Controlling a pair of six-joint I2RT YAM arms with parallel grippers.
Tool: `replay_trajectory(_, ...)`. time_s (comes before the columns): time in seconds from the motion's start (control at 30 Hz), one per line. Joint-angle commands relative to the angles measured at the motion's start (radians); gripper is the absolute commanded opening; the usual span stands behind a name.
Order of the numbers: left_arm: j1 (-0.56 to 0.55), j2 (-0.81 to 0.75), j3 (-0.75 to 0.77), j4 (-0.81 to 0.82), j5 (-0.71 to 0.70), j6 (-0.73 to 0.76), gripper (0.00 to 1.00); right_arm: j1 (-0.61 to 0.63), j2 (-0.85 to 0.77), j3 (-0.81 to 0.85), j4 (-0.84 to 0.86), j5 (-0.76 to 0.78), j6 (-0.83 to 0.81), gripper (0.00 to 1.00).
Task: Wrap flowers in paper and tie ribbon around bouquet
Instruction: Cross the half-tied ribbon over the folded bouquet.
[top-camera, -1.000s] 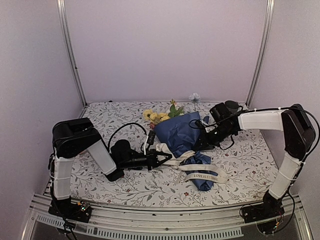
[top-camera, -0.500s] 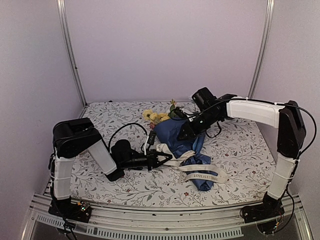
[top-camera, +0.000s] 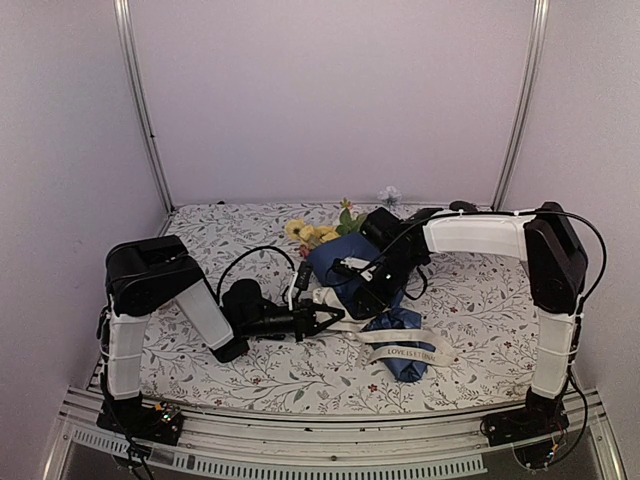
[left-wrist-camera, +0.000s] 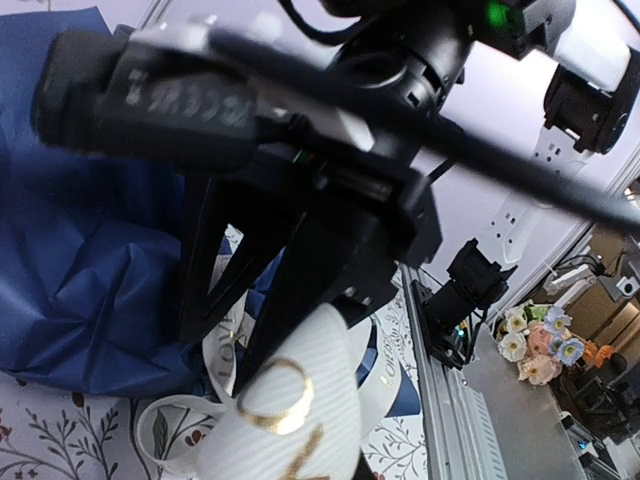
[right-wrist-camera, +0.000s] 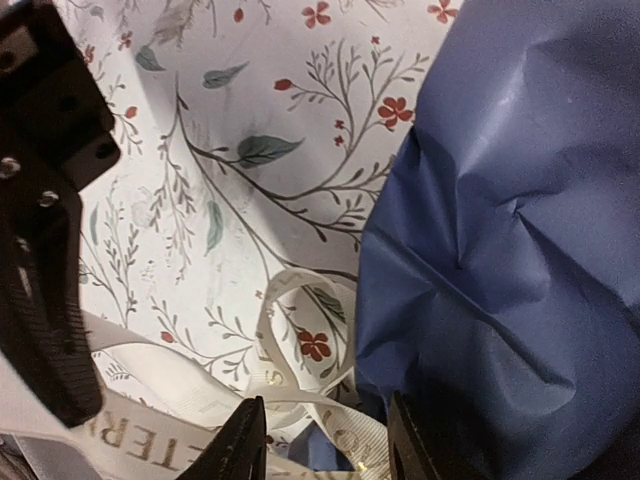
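The bouquet (top-camera: 352, 262) lies mid-table, a cone of dark blue paper (right-wrist-camera: 520, 200) with the yellow flowers (top-camera: 310, 233) poking out at its far end. The cream ribbon (top-camera: 405, 352) loops round the cone's narrow part, and its lettered tail trails to the front right. My left gripper (top-camera: 326, 320) is shut on a ribbon end (left-wrist-camera: 300, 410) just left of the cone. My right gripper (right-wrist-camera: 325, 445) hovers open over the cone's left edge. A ribbon loop (right-wrist-camera: 290, 330) and a strand lie under the gap between its fingers, not pinched.
A floral-print tablecloth (top-camera: 480, 310) covers the table. A single pale blue flower (top-camera: 389, 194) stands at the back wall. Metal posts (top-camera: 140, 110) flank the back corners and a rail (top-camera: 330, 455) runs along the front edge.
My right arm has swung from the right of the bouquet leftwards over it, down near the ribbon, and its jaws have widened. The left arm and the ribbon end it holds have not moved.
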Motion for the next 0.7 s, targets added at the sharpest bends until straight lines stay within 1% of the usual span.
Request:
replay_trajectory(0.0,0.002,0.002,0.001,0.144,0.013,0.015,0.00,-0.005,0.027,0.003,-0.024,0.083,-0.034,0.44)
replay_trajectory(0.1,0.002,0.002,0.002,0.142,0.014,0.016,0.00,-0.004,0.021,-0.002,-0.023,0.105,-0.035,0.44)
replay_trajectory(0.13,0.002,0.003,0.003,0.142,0.015,0.017,0.00,-0.005,0.020,-0.001,-0.022,0.110,-0.035,0.41)
replay_trajectory(0.23,0.002,0.004,0.006,0.140,0.017,0.015,0.00,-0.004,0.017,0.001,-0.013,0.112,-0.034,0.22)
replay_trajectory(0.27,0.001,0.005,0.007,0.140,0.017,0.015,0.00,-0.005,0.015,0.002,-0.010,0.112,-0.032,0.12)
replay_trajectory(0.33,0.002,0.005,0.007,0.138,0.017,0.016,0.00,-0.006,0.009,0.010,-0.010,0.106,-0.029,0.03)
replay_trajectory(0.37,0.001,0.004,0.007,0.137,0.017,0.017,0.00,-0.005,0.004,0.015,-0.009,0.098,-0.028,0.00)
replay_trajectory(0.67,0.001,0.007,0.015,0.128,0.021,0.017,0.00,-0.013,-0.090,0.032,0.019,0.036,-0.009,0.00)
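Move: The ribbon strand crossing the bouquet's waist lies just under the open right fingers: about 2 cm below, 1 cm ahead and 1 cm to the right. From the right hand, the lettered ribbon tail is roughly 9 cm back and 9 cm right, and the upper paper wrap about 8 cm ahead and 4 cm left. From the left hand, the strand lies some 7 cm right, 4 cm ahead and 5 cm lower. Down about 1.5 cm, easing a little forward and right, the right hand sets its open fingers around the ribbon strand at the bouquet's waist. It shuts them fully to pinch the ribbon, then lifts it back up a bit over 1 cm; the wrist tilts only some 5 degrees. The left hand stays put, still gripping its piece of ribbon. ##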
